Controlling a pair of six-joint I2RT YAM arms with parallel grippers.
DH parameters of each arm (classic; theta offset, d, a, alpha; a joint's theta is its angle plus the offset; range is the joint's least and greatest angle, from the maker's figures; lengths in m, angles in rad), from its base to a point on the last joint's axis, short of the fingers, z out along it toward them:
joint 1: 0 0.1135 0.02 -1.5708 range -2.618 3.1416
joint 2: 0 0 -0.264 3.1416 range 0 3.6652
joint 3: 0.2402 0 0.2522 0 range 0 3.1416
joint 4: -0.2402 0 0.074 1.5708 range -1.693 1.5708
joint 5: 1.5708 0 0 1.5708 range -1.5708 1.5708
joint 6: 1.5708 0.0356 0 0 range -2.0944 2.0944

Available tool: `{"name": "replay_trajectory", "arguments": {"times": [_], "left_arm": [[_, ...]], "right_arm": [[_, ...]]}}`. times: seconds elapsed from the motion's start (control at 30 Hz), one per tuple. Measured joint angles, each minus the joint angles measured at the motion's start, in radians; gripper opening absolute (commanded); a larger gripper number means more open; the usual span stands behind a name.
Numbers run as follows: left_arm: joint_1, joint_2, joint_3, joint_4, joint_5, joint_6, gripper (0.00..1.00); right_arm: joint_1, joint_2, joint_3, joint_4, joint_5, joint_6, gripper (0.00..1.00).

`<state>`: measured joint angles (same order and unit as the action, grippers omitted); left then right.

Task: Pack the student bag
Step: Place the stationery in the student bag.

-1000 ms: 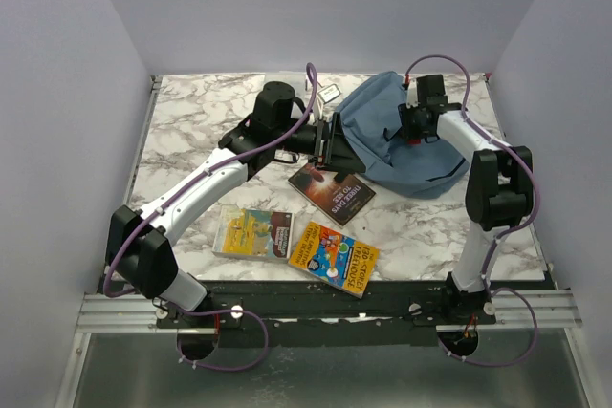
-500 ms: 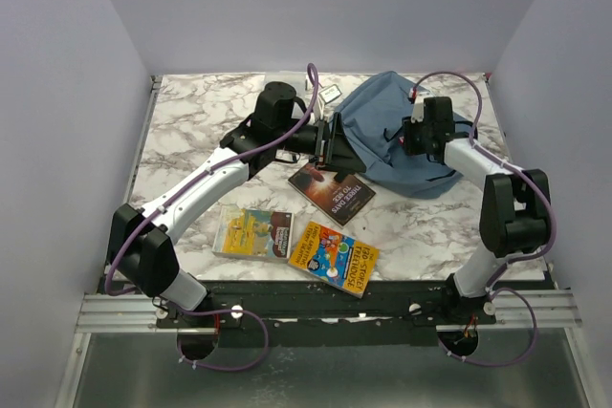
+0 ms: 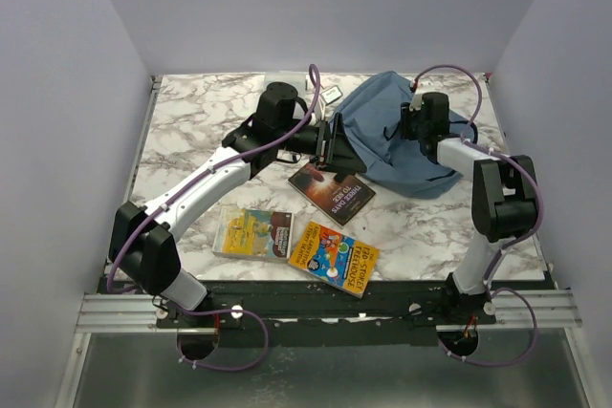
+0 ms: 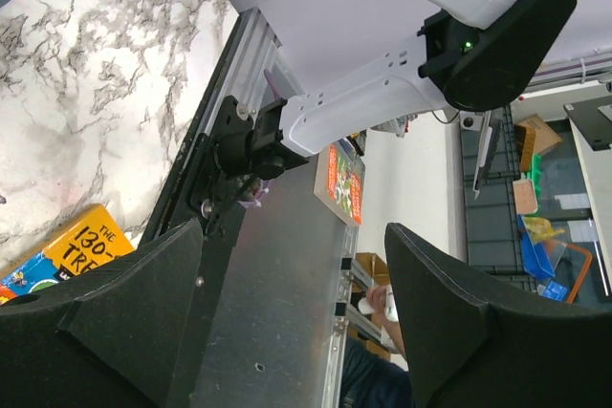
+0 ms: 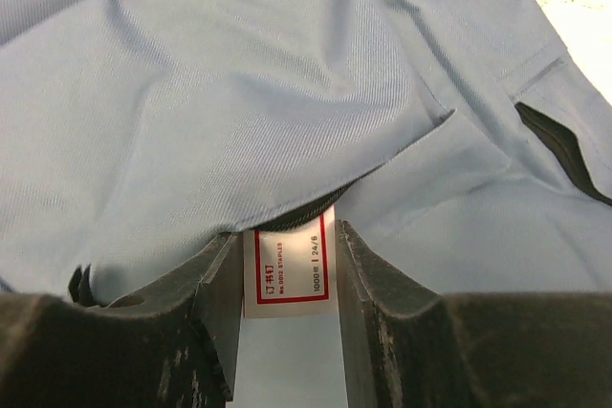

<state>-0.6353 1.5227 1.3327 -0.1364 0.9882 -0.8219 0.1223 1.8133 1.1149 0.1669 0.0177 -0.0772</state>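
Note:
The student bag point(image 3: 406, 160), dusty-blue fabric, lies at the back right of the marble table. My right gripper point(image 3: 414, 127) hovers over its top and is shut on a small white staples box point(image 5: 289, 269) with a red-framed label. The box's far end sits at a dark zip slit in the bag point(image 5: 239, 93), just under the fabric edge. My left gripper point(image 3: 332, 140) is at the bag's left edge, turned on its side. In the left wrist view my left gripper point(image 4: 292, 236) stands open with nothing between its fingers.
Three books lie on the table in front of the bag: a dark one point(image 3: 332, 191), a yellow-orange one point(image 3: 335, 257) and a yellow-brown one point(image 3: 253, 232). A small white item point(image 3: 330, 93) lies at the back near the left arm's wrist.
The right arm's elbow swung out to the right and came back, and its gripper shifted slightly over the bag while keeping the box. The left arm has not moved.

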Motion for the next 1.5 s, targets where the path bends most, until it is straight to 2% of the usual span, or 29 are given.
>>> {"name": "replay_trajectory", "arguments": {"times": [0.13, 0.3, 0.43, 0.8, 1.1, 1.2, 1.37, 1.5], "left_arm": [[0.000, 0.002, 0.000, 0.000, 0.000, -0.001, 0.80], [0.000, 0.006, 0.000, 0.000, 0.003, -0.001, 0.80], [0.000, 0.013, 0.000, 0.000, 0.003, -0.002, 0.80], [0.000, 0.013, 0.000, 0.000, 0.008, -0.006, 0.80], [0.000, 0.013, 0.000, 0.001, 0.008, -0.006, 0.80], [-0.001, 0.013, 0.000, 0.001, 0.008, -0.006, 0.80], [-0.005, 0.013, 0.000, 0.001, 0.008, -0.006, 0.80], [-0.008, 0.013, 0.000, 0.002, 0.008, -0.006, 0.80]], "right_arm": [[0.000, 0.046, -0.041, 0.166, 0.017, 0.116, 0.37], [0.000, 0.051, -0.160, 0.382, 0.044, 0.354, 0.37], [0.000, 0.055, -0.186, 0.450, 0.062, 0.504, 0.38], [-0.014, 0.071, -0.203, 0.487, 0.044, 1.061, 0.46], [-0.055, 0.189, -0.242, 0.700, -0.095, 1.493, 0.52], [-0.054, 0.208, -0.244, 0.740, -0.108, 1.598, 0.60], [-0.059, 0.232, -0.195, 0.698, -0.127, 1.745, 0.65], [-0.059, 0.225, -0.132, 0.592, -0.135, 1.761, 0.62]]}}
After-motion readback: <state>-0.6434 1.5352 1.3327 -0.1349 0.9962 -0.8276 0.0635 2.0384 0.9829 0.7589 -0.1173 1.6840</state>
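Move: The right hand still holds the staple box, its far end tucked at a dark-zipped pocket mouth in the bag, about 4 cm ahead of the fingers, straight on and 2 cm lower. The middle of the student bag is roughly 3 cm back and 3 cm to the right, some 6 cm below; a black strap loop lies about 6 cm left, 1 cm back. The Three Days book is about 15 cm back and 18 cm left. From the left hand, the pocket mouth lies some 25 cm ahead, 22 cm right and 23 cm below. The right hand feeds the staple box into the bag's zipped pocket, rolling steadily about 95 degrees so that its left side comes up, and swinging some 40 degrees clockwise while it drifts about 4 cm left. From midway through the roll the fingers open, letting go of the box inside the pocket mouth, and over the last part the hand eases forward, about 4 cm in all, with the parted fingers still astride the box. ##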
